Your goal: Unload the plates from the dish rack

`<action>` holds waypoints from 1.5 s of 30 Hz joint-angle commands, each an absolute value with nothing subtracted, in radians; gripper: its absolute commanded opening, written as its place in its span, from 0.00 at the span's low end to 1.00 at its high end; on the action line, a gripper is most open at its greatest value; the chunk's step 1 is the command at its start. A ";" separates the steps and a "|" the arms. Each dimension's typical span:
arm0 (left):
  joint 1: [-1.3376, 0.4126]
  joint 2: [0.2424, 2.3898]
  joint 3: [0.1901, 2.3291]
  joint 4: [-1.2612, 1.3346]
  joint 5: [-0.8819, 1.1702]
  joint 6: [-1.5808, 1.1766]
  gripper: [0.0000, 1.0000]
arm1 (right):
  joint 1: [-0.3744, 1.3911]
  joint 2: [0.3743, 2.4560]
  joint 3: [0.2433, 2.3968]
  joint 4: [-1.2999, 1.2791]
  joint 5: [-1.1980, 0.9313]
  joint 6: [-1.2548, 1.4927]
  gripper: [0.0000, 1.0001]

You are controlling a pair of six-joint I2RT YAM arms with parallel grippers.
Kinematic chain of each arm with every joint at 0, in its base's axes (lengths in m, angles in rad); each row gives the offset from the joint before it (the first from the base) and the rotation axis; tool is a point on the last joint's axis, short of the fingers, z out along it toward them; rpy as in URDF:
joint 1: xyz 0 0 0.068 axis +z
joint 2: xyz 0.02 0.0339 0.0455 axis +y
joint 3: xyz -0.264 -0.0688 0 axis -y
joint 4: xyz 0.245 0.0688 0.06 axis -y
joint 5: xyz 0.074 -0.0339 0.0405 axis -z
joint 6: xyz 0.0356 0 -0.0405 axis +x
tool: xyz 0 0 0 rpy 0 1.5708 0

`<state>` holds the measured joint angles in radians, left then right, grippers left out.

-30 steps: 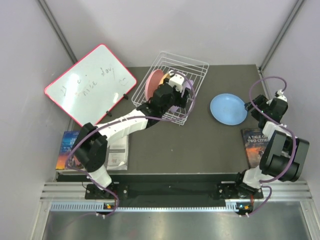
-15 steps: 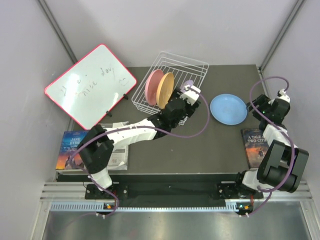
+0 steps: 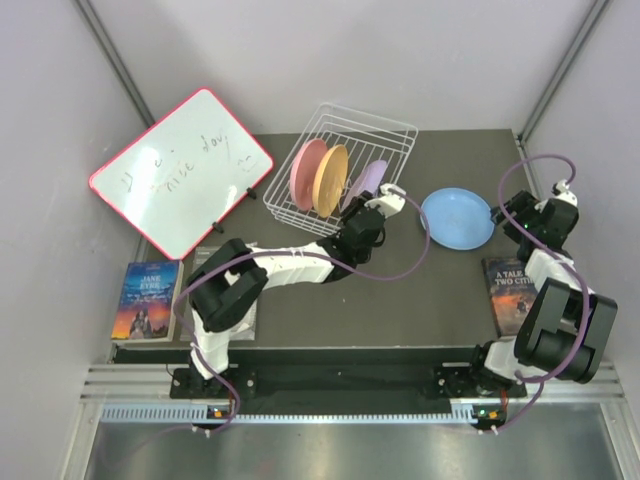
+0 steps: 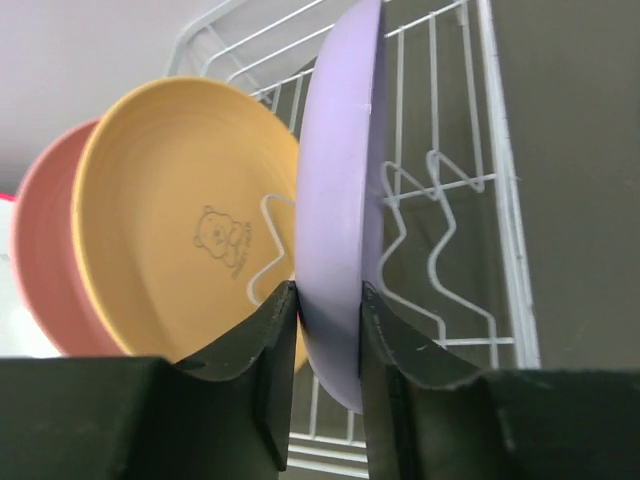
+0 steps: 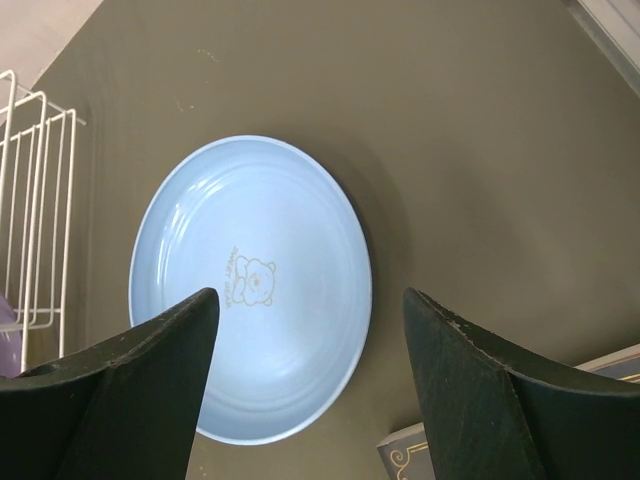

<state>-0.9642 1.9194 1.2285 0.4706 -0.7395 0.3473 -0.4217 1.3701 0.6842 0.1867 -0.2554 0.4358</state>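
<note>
The white wire dish rack [image 3: 398,132] stands at the back of the dark table. In it three plates stand on edge: pink [image 3: 307,172], orange [image 3: 331,180] and lilac-purple [image 3: 368,180]. My left gripper [image 3: 378,203] is at the rack's near right side. In the left wrist view, my left gripper [image 4: 330,300] is shut on the lower rim of the purple plate [image 4: 340,180], one finger on each face, with the orange plate [image 4: 180,220] and the pink plate [image 4: 45,260] behind it. The light blue plate [image 5: 250,290] lies flat on the table. My right gripper [image 5: 310,295] hangs open above it, empty.
A red-framed whiteboard [image 3: 180,170] leans at the back left. Books lie at the near left [image 3: 148,298] and the near right [image 3: 510,290], and a white booklet [image 3: 238,305] lies by the left arm. Grey walls close in both sides.
My left gripper came down at the rack's near right side and closed on the purple plate's rim. The right arm has barely moved.
</note>
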 commanded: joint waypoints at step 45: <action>-0.854 1.657 1.496 0.211 -0.714 0.158 0.00 | -0.164 1.221 0.761 0.140 -0.423 0.348 0.75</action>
<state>-0.8612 1.7981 1.4776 0.5259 -0.9466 0.5217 -0.2535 1.3098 0.6899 0.1421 -0.3794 0.3977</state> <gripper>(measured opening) 0.075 0.746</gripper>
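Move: The left hand's part-open fingers straddle the near rim of the lavender plate, whose middle is about 6 cm ahead, 2 cm right and a couple of centimetres lower. At that same height stand the orange plate, some 5 cm ahead and 6 cm left, and the pink plate, 6 ahead and 11 left. From the empty right hand, the lavender plate is roughly 32 cm left, 5 ahead and 3 higher, while the blue plate on the table lies level with it, 8 cm left and 10 down. Pinching the lavender plate by its near rim, the left fingers close and keep their grip as the hand raises the plate out of the rack, about 18 cm up, with some 8 cm to the left and a little forward; the wrist tips its fingers upward and turns counter-clockwise, easing partly back late. The right hand first hovers, then sweeps left about 9 cm above the blue plate, fingers open, towards the lavender plate. ##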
